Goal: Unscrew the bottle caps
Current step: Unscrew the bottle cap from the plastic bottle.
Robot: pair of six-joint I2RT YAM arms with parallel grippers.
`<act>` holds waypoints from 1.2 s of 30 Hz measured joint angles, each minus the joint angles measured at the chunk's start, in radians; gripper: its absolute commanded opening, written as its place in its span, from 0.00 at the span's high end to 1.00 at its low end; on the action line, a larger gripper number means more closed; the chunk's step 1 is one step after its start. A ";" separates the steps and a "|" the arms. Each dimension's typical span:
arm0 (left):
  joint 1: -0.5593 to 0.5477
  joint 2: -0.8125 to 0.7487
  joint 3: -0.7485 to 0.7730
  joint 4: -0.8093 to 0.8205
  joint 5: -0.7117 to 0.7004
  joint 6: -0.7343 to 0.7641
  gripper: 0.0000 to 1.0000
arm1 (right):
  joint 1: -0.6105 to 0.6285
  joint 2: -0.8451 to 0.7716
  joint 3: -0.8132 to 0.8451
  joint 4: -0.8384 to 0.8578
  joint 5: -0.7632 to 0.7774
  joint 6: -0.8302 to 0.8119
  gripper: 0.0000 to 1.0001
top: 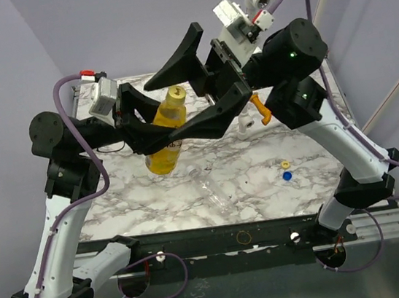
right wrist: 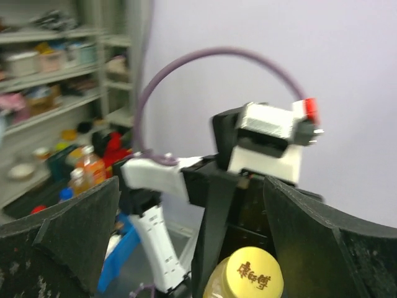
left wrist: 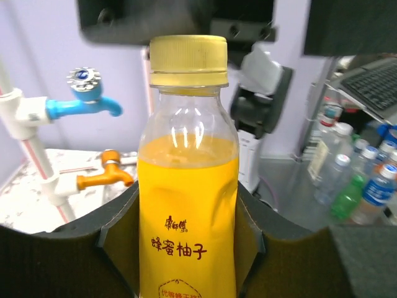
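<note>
A yellow-orange bottle [top: 165, 157] [left wrist: 188, 217] with a yellow label is held off the table, tilted, with my left gripper [top: 155, 134] [left wrist: 188, 248] shut on its body. Its yellow cap [top: 176, 92] [left wrist: 188, 59] [right wrist: 253, 279] sits on the neck. My right gripper [top: 178, 97] [right wrist: 191, 208] stands open around the cap, its wide black fingers [right wrist: 68, 242] apart from it on both sides. A loose yellow cap [top: 284, 163] and a loose blue cap [top: 287, 176] lie on the marble table [top: 307, 186] at the right. A clear bottle [top: 213, 193] lies on its side near the front.
An orange tap [top: 259, 108] [left wrist: 105, 177] and a blue tap [left wrist: 93, 105] on white pipes stand at the back of the table. Purple walls close in behind and on the left. The black rail [top: 255, 233] runs along the near edge.
</note>
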 measured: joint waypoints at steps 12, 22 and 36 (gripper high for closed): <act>0.003 -0.032 -0.111 -0.066 -0.338 0.285 1.00 | -0.001 0.011 0.242 -0.422 0.669 -0.127 0.14; 0.005 -0.039 -0.122 -0.083 -0.407 0.431 1.00 | -0.001 0.053 0.167 -0.500 0.875 -0.140 0.27; 0.005 -0.020 -0.126 -0.119 -0.498 0.472 1.00 | -0.001 0.059 0.094 -0.468 0.888 -0.133 0.36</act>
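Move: The bottle cap, atop the yellow bottle already held by the left hand, sits about 3 cm ahead of the right hand and 2 cm below it, level with it sideways; from the left hand it is about 8 cm up and 3 cm to the right. From the right hand, the empty bottle lies on the table about 17 cm ahead, 5 cm right and 57 cm below. Right hand swings forward some 17 cm, turning clockwise, fingers narrowing around the cap; left carries the bottle forward. ##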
